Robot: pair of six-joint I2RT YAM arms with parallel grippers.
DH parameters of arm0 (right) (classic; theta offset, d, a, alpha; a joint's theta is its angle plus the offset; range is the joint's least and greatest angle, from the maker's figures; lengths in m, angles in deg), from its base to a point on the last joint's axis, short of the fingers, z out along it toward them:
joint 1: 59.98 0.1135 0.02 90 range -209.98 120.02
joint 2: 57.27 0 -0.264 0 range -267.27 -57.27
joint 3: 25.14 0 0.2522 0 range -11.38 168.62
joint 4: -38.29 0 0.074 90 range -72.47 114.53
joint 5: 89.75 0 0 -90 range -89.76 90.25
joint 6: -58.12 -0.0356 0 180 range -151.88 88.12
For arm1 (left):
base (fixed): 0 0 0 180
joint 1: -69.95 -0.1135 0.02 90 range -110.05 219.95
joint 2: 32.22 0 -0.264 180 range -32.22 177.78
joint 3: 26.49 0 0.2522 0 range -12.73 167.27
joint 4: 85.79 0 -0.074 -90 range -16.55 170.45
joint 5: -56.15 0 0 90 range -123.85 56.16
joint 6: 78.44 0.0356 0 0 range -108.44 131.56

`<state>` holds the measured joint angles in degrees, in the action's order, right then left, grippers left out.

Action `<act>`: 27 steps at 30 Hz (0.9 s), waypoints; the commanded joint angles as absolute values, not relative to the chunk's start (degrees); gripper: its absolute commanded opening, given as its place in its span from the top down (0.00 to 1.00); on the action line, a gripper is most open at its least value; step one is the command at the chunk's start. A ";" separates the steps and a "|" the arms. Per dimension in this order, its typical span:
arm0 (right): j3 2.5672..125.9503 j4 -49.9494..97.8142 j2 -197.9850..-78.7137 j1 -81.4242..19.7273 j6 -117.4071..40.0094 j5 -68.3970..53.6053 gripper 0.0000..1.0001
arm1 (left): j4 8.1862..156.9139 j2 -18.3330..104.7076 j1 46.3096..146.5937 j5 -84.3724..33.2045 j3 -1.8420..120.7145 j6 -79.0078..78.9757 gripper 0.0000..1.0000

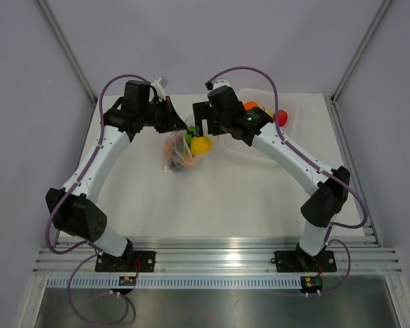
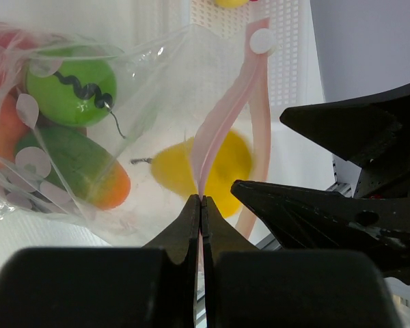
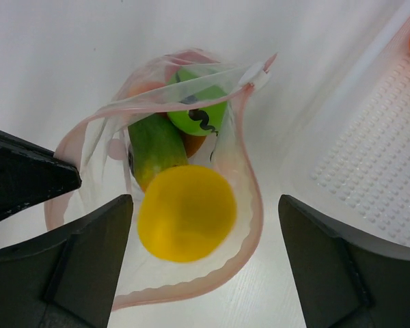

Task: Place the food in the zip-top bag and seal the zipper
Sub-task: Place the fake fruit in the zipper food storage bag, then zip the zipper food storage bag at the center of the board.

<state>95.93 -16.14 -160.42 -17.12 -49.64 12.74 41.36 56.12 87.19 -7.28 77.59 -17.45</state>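
The zip-top bag (image 1: 180, 154) lies on the table between the two arms, its mouth held wide. My left gripper (image 2: 202, 199) is shut on the pink zipper (image 2: 219, 130) at one edge of the mouth. Above the mouth my right gripper (image 3: 205, 205) stands open, its fingers far apart. A blurred yellow fruit (image 3: 186, 213) sits loose between them in the opening, touching neither finger. Deeper in the bag are a green fruit (image 3: 199, 113), a green-and-orange one (image 3: 154, 147) and more food. In the top view the yellow fruit (image 1: 201, 145) shows at the bag's mouth.
A translucent white tray (image 1: 290, 102) stands at the back right, just beyond my right arm, with an orange fruit (image 1: 251, 105) and a red fruit (image 1: 281, 117) in it. Its ribbed floor (image 3: 369, 157) lies close to the right of the bag.
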 commanded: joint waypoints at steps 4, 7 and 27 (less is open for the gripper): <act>97.79 -14.94 -157.20 -16.21 -49.37 13.34 0.03 | 43.09 54.09 87.44 -6.77 78.67 -17.62 1.00; 97.08 -14.41 -155.45 -16.21 -48.67 15.70 0.02 | 43.27 54.09 87.44 -6.77 78.41 -17.62 1.00; 85.57 -10.81 -147.96 -27.37 -54.29 7.65 0.03 | 43.62 53.30 87.53 -5.55 77.62 -17.44 1.00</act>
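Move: The orange is the nearest of the last three fruits in the tray: about 22 cm ahead of the right hand, 21 cm to its right and some 18 cm lower. The pear lies roughly 20 cm ahead and 27 cm right, the red apple 17 cm ahead and 33 cm right. The just-released yellow fruit is about 9 cm straight below the hand, inside the bag. From the left hand the orange is around 25 cm ahead and 25 cm right. Up out of the bag mouth first, by 5 cm or so, the right hand then sweeps about 11 cm to the right towards the tray, sinking nearly 3 cm at the end as it turns some 15 degrees clockwise. Its fingers stay wide open and empty. The left hand stays put, its shut fingers still pinching the bag's rim. ##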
